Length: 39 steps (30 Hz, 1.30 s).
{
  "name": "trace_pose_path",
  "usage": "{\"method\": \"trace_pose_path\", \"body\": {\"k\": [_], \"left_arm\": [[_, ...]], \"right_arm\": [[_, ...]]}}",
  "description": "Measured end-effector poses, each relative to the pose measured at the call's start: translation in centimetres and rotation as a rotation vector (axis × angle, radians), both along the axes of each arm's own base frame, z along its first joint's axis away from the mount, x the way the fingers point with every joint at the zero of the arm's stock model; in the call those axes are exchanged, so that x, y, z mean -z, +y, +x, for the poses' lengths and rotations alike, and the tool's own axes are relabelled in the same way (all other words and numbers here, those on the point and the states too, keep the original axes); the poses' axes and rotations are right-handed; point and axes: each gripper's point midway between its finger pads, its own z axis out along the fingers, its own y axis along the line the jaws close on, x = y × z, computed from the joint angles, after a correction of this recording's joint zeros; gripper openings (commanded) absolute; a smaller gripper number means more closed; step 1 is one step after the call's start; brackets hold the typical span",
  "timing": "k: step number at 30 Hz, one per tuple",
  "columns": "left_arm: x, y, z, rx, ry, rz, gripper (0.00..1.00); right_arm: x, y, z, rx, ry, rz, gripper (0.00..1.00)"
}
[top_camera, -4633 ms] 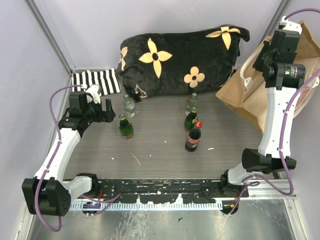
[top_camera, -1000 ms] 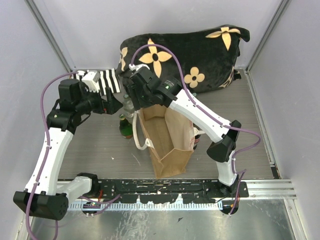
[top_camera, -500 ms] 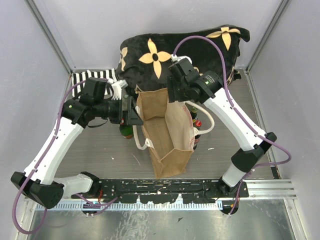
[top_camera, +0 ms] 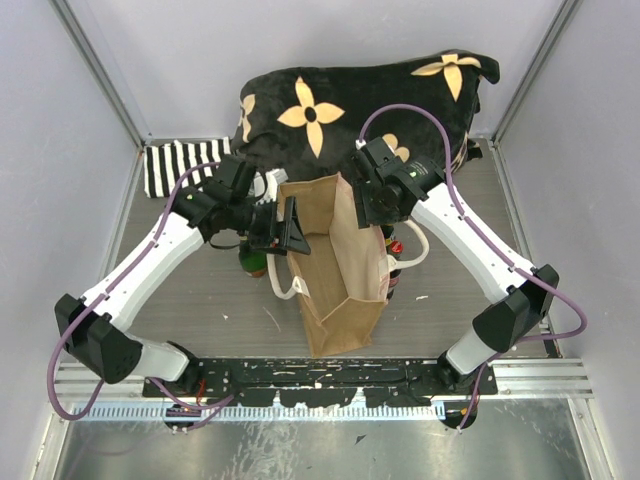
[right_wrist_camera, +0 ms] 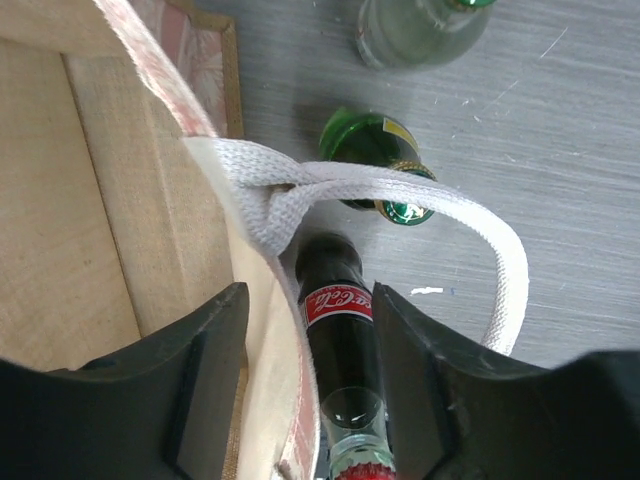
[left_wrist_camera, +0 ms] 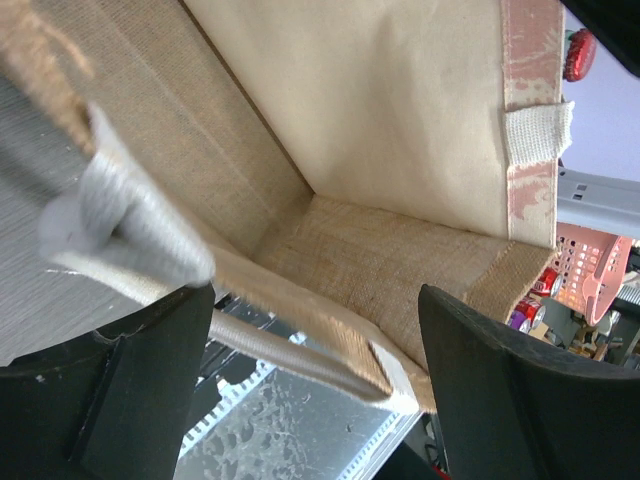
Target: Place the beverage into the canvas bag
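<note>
The tan canvas bag [top_camera: 335, 255] stands upright and open at the table's middle; its inside shows in the left wrist view [left_wrist_camera: 400, 130] and the right wrist view [right_wrist_camera: 90, 200]. My left gripper [top_camera: 290, 235] is open, its fingers astride the bag's left rim and cream handle [left_wrist_camera: 130, 230]. My right gripper [top_camera: 385, 215] is open over the bag's right rim. Between its fingers [right_wrist_camera: 210, 370] stand the bag wall and a cola bottle [right_wrist_camera: 338, 310], which also shows in the top view [top_camera: 394, 275].
A green bottle [top_camera: 252, 262] stands left of the bag. A green bottle [right_wrist_camera: 385, 165] and a clear one [right_wrist_camera: 415, 30] stand behind the cola. The black flowered cushion [top_camera: 350, 100] and a striped cloth [top_camera: 180, 165] lie at the back.
The bag was carried from the right wall to the table's middle. In the last half second my left gripper moved right onto its left rim and my right gripper shifted to the right rim.
</note>
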Motion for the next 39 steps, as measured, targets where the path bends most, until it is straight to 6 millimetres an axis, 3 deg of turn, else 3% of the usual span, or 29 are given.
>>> {"method": "trace_pose_path", "body": {"k": [4,7,12,18,27,39], "left_arm": [[0.3,-0.6,0.4,0.0,-0.002,0.0,0.59],[0.4,-0.7,0.6,-0.005,-0.003,0.0,0.39],[0.4,-0.8,0.8,-0.004,-0.013,0.0,0.02],[-0.4,-0.9,1.1,0.003,-0.028,0.005,0.0],[-5.6,-1.5,2.1,0.035,-0.158,-0.058,0.0],[-7.0,-2.8,2.8,0.057,-0.164,-0.102,0.0]], "right_arm": [[1.3,-0.1,-0.4,-0.016,0.043,0.003,0.22],[1.6,0.1,-0.6,-0.028,0.059,0.022,0.04],[1.5,0.5,-0.6,-0.042,0.061,0.046,0.01],[0.7,0.6,-0.7,-0.046,0.054,0.058,0.01],[-4.6,0.7,-0.2,-0.045,-0.056,0.12,0.01],[-7.2,-0.9,-0.8,-0.014,-0.107,0.099,0.01]]}}
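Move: The canvas bag's left rim already runs between my open left fingers, barely 1 cm ahead, right and below; the left green bottle stands about 11 cm left and 4 cm ahead, 14 cm lower. My right fingers straddle the right rim, 1 cm left and 2 cm below. Outside that wall and some 14 cm down, the cola bottle is 4 cm back and 5 cm right, the right green bottle 4 cm ahead and 5 cm right. I pinch both rims of the bag's mouth at once: my left hand eases barely 1 cm forward and right, my right hand sinks about 1.5 cm, and both sets of fingers close fully on the canvas. Keeping the grip, I raise both hands some 8 cm, the left also working 2 cm forward and 2 cm to the right. ##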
